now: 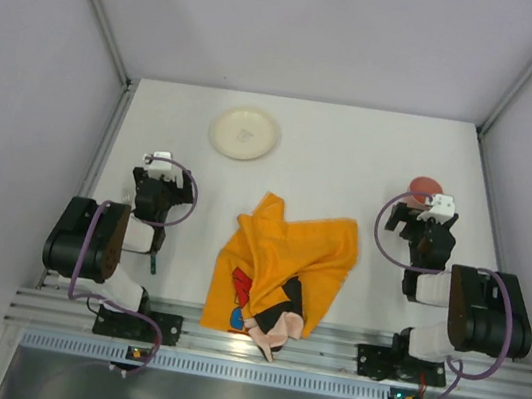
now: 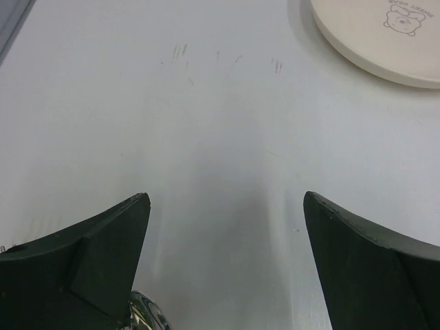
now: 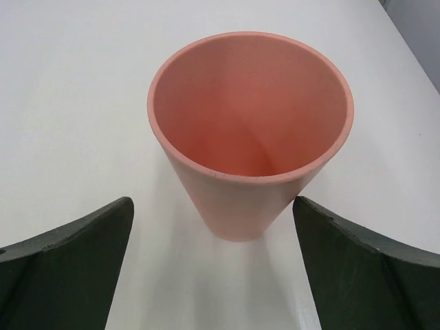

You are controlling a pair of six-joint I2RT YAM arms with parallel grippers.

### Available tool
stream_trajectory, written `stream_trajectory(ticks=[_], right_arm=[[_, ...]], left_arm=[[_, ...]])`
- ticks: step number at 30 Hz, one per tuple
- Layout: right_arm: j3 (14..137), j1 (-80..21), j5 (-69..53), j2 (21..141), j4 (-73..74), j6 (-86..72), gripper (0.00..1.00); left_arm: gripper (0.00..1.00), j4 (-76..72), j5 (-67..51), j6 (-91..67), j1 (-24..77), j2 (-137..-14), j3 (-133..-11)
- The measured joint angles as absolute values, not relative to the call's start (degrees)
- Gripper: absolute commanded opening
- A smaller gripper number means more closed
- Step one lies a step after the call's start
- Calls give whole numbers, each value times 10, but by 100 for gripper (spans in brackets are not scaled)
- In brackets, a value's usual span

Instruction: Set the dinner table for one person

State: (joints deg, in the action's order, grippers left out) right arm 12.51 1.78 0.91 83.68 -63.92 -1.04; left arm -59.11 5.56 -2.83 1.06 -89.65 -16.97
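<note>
The dinner table (image 1: 354,153) is a plain white top. A cream plate (image 1: 244,132) with a bear print lies at the back left, and its edge shows in the left wrist view (image 2: 385,41). My left gripper (image 1: 161,169) hovers in front of it, open (image 2: 227,195), with only bare table between the fingers. A pink cup (image 3: 251,137) stands upright at the right, half hidden in the top view (image 1: 424,188). My right gripper (image 1: 427,211) sits just short of it, open (image 3: 212,201), fingers apart from the cup's sides.
A crumpled orange cloth mat (image 1: 281,263) with a cartoon print lies at the front middle, reaching the near rail. A shiny metal piece (image 2: 146,313) shows under the left fingers. A thin dark green handle (image 1: 152,259) lies beside the left arm. Walls enclose three sides.
</note>
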Motion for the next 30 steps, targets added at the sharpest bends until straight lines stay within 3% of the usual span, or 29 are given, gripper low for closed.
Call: stream_trajectory(ticks=[18,21,24,30], right_arm=[[126,-8,42,834,-634,1,100],[156,-33,56,796,-551,17,100],[243,-51,65,740,-416,30,100],[394,-136,53,623,-259,12,100]], left_arm=[[99,-580,51,-27,11,-889,-172],[99,-432,72,-46,11,-839,-223],[98,-251,80,-87,12,-801,-356],[98,-123,29,-191,14,-628,-439]])
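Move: The pink cup stands just ahead of the right hand, about 7 cm farther out, 1 cm to its right and 3 cm lower; the orange cloth is some 34 cm left of that hand, 17 cm back and 8 cm lower. From the left hand the plate lies roughly 19 cm ahead, 21 cm to the right and 5 cm below, while the spoon's middle is about 13 cm back, straight behind and 5 cm below. Both open hands rise quickly about 19 cm, the right also sweeping 9 cm left, its finger nudging the cup. ##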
